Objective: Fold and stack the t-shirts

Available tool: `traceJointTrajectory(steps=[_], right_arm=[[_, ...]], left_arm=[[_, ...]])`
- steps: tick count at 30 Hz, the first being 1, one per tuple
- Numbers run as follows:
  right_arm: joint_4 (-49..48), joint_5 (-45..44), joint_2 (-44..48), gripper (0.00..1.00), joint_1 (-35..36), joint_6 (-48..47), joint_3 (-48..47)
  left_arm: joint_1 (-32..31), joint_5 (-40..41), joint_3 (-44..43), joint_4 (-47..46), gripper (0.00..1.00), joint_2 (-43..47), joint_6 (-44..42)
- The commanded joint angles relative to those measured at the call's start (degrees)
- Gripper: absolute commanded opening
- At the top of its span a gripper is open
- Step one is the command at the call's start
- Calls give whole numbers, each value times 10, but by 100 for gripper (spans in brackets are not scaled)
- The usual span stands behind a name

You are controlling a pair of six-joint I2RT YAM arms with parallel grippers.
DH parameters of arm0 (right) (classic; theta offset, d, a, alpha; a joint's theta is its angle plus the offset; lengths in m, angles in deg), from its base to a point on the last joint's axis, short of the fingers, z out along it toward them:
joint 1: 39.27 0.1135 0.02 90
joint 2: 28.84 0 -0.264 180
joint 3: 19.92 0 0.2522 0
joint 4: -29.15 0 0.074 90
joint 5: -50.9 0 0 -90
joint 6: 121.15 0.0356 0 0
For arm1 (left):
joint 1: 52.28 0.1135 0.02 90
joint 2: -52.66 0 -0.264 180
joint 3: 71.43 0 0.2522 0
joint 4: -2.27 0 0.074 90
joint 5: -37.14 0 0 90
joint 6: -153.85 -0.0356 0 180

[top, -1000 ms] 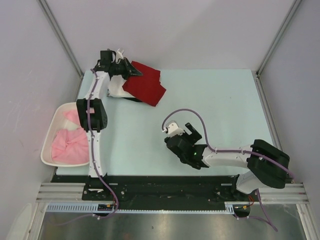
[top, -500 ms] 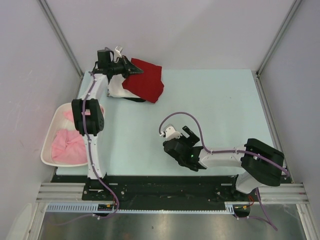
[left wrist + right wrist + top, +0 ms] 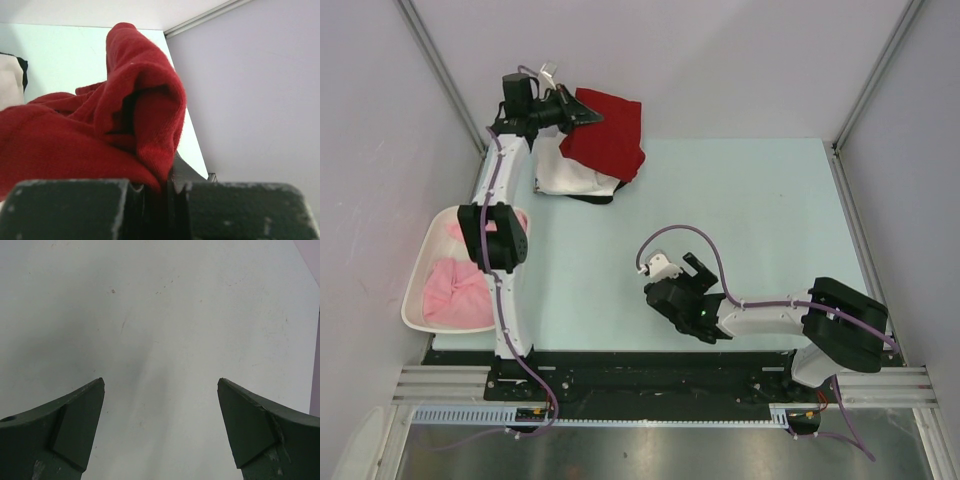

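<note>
My left gripper [image 3: 582, 116] is shut on the folded dark red t-shirt [image 3: 613, 138] and holds it lifted at the table's far left corner. In the left wrist view the red cloth [image 3: 100, 135] bunches up out of the closed jaws. Under it lie a folded white t-shirt [image 3: 568, 176] and a black one [image 3: 590, 198], only its edge showing. Pink t-shirts [image 3: 458, 290] lie in the basket. My right gripper [image 3: 686, 272] is open and empty low over the bare table; its fingers [image 3: 75, 420] stand wide apart.
A white plastic basket [image 3: 417, 283] sits at the left edge of the pale green table [image 3: 750, 200]. Grey walls with metal frame posts enclose the back and sides. A black rail runs along the near edge.
My left gripper has lifted the dark red t-shirt up and back toward the far left corner, uncovering more of the white shirt. My right arm drew slightly left and then held still.
</note>
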Motion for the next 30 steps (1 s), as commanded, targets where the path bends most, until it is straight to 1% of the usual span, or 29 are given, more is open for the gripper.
traceJointTrajectory(steps=[1,2,9,15,16,17,18,19,20,22,23,24,28,30], right_arm=[[-12,-14,-3,100,5,15,-19],[-13,-13,-4,100,6,16,-19],[-19,-14,-18,100,9,16,-19],[-17,-14,-25,100,12,16,-20],[-16,-12,-27,100,12,16,-20],[-14,-13,-29,99,12,16,-21],[-11,-14,-29,100,14,16,-22],[-9,-15,-29,100,15,16,-22],[-9,-16,-30,100,15,16,-22],[-8,-16,-31,99,16,16,-22],[-9,-16,-31,100,16,16,-23],[-9,-15,-31,100,16,16,-23],[-7,-16,-29,100,19,16,-24],[-3,-17,-28,100,19,16,-25]], left_arm=[[7,-8,-33,8,0,31,-4],[24,-7,-30,9,0,31,-4],[44,5,-9,12,0,32,-6],[47,42,-34,54,0,24,-44],[46,47,-34,59,3,24,-46],[46,58,-36,69,13,23,-55],[46,65,-39,77,20,21,-61],[48,71,-42,85,24,20,-67],[47,72,-45,96,37,20,-76],[48,78,-42,103,53,21,-82],[48,80,-37,111,96,23,-89],[48,91,-36,115,100,25,-95],[52,132,-26,151,100,34,-123],[55,144,1,153,100,53,-129]])
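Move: The stack of white and black t-shirts is about 6 cm to the left of my left hand, nearly level with it in reach and some 26 cm below. The red t-shirt is already in this hand's fingers. The bin with the pink t-shirt sits roughly 30 cm back and 31 cm to the left, also low down. From my idle right hand, the stack is about 33 cm ahead, 30 cm left and 6 cm lower. I sweep my left hand about 7 cm to the left, drawing the pinched edge of the red t-shirt across above the stack, and sink some 5 cm over the latter part. My wrist turns roughly 10 degrees counter-clockwise and rolls about as much, left side rising. Once most of the sweep is done, I spread my fingers fully to let go of the cloth, which still brushes one of them. ##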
